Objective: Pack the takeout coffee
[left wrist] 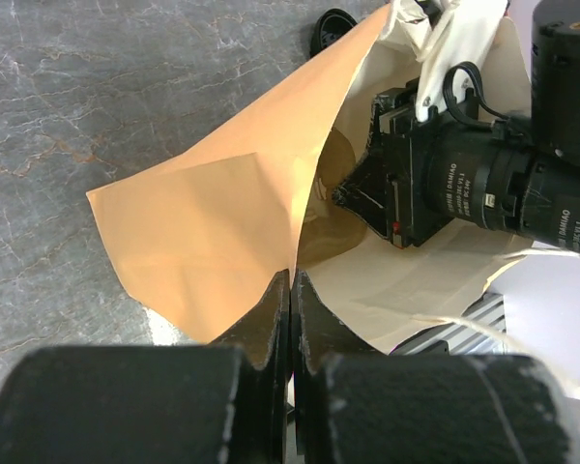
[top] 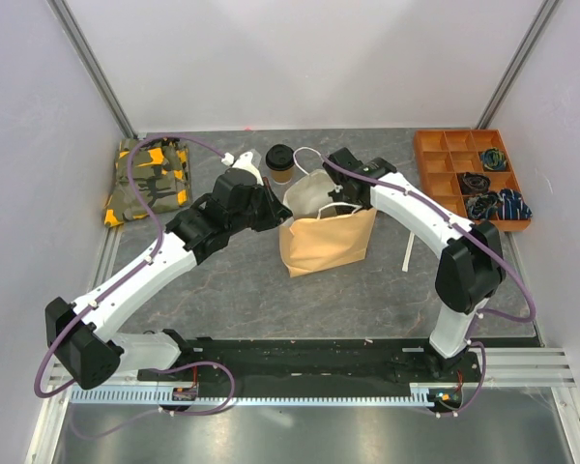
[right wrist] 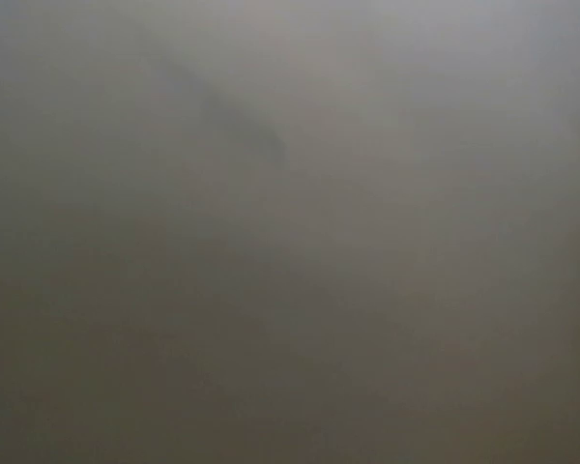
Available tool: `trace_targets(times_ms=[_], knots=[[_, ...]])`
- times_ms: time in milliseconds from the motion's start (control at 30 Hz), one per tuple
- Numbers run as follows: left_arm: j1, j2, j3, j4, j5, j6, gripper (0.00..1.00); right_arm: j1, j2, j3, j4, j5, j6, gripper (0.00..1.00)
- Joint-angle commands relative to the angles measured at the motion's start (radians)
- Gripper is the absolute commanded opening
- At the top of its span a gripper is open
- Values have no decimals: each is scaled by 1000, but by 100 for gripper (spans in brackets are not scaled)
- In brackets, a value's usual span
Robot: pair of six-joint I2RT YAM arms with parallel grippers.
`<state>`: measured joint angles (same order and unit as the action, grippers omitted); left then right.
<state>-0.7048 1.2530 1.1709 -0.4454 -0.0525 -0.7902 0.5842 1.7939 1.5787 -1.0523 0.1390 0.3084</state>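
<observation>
The takeout coffee (top: 280, 162), a tan paper cup with a black lid, stands upright on the table just behind the brown paper bag (top: 329, 244). Its lid (left wrist: 333, 25) peeks over the bag's edge in the left wrist view. My left gripper (left wrist: 292, 282) is shut on the bag's left rim and holds the mouth apart. My right gripper (left wrist: 353, 191) reaches down inside the bag beside a tan rounded shape (left wrist: 331, 232). Its jaws do not show plainly. The right wrist view is a grey-brown blur.
An orange compartment tray (top: 435, 174) with small dark items stands at the back right. A camouflage-patterned pouch (top: 150, 179) lies at the back left. A white strip (top: 409, 253) lies right of the bag. The bag's white handles (top: 314, 159) stick up near the cup.
</observation>
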Motion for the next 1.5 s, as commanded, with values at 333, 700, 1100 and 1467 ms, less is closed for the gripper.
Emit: trace_targets(times_ms=[333, 700, 1100, 1467], knots=[[-12, -20, -19, 7, -55, 86, 2, 6, 4, 96, -84, -88, 12, 56], [-10, 3, -8, -27, -61, 86, 2, 8, -48, 152, -86, -92, -8, 76], [-12, 13, 12, -39, -67, 103, 2, 26, -88, 207, -80, -67, -20, 78], [-12, 16, 21, -53, -83, 132, 2, 29, -149, 245, -72, -65, -69, 80]])
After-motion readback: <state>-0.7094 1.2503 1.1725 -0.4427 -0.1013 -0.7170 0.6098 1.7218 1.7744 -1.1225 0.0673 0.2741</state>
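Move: The cup carrier sits at the floor of the paper bag right under the right hand's barely parted fingertips, its middle some 2 cm to their left, 1 cm ahead and 2 cm below. From that hand, the lidded coffee cup stands outside the bag about 12 cm ahead and 14 cm left, roughly level; a loose black lid lies about 8 cm ahead, 10 cm right and 4 cm lower. From the left hand, the carrier is about 5 cm ahead, 10 cm right and 15 cm down. The cup carrier is let go on the bag's floor: the right fingers spread wide, then the hand climbs about 8 cm up inside the bag, easing some 3 cm left, its fingertips swinging a little forward and its left side rising about 10 degrees. The left fingers keep the bag's left rim pinched, almost still. ##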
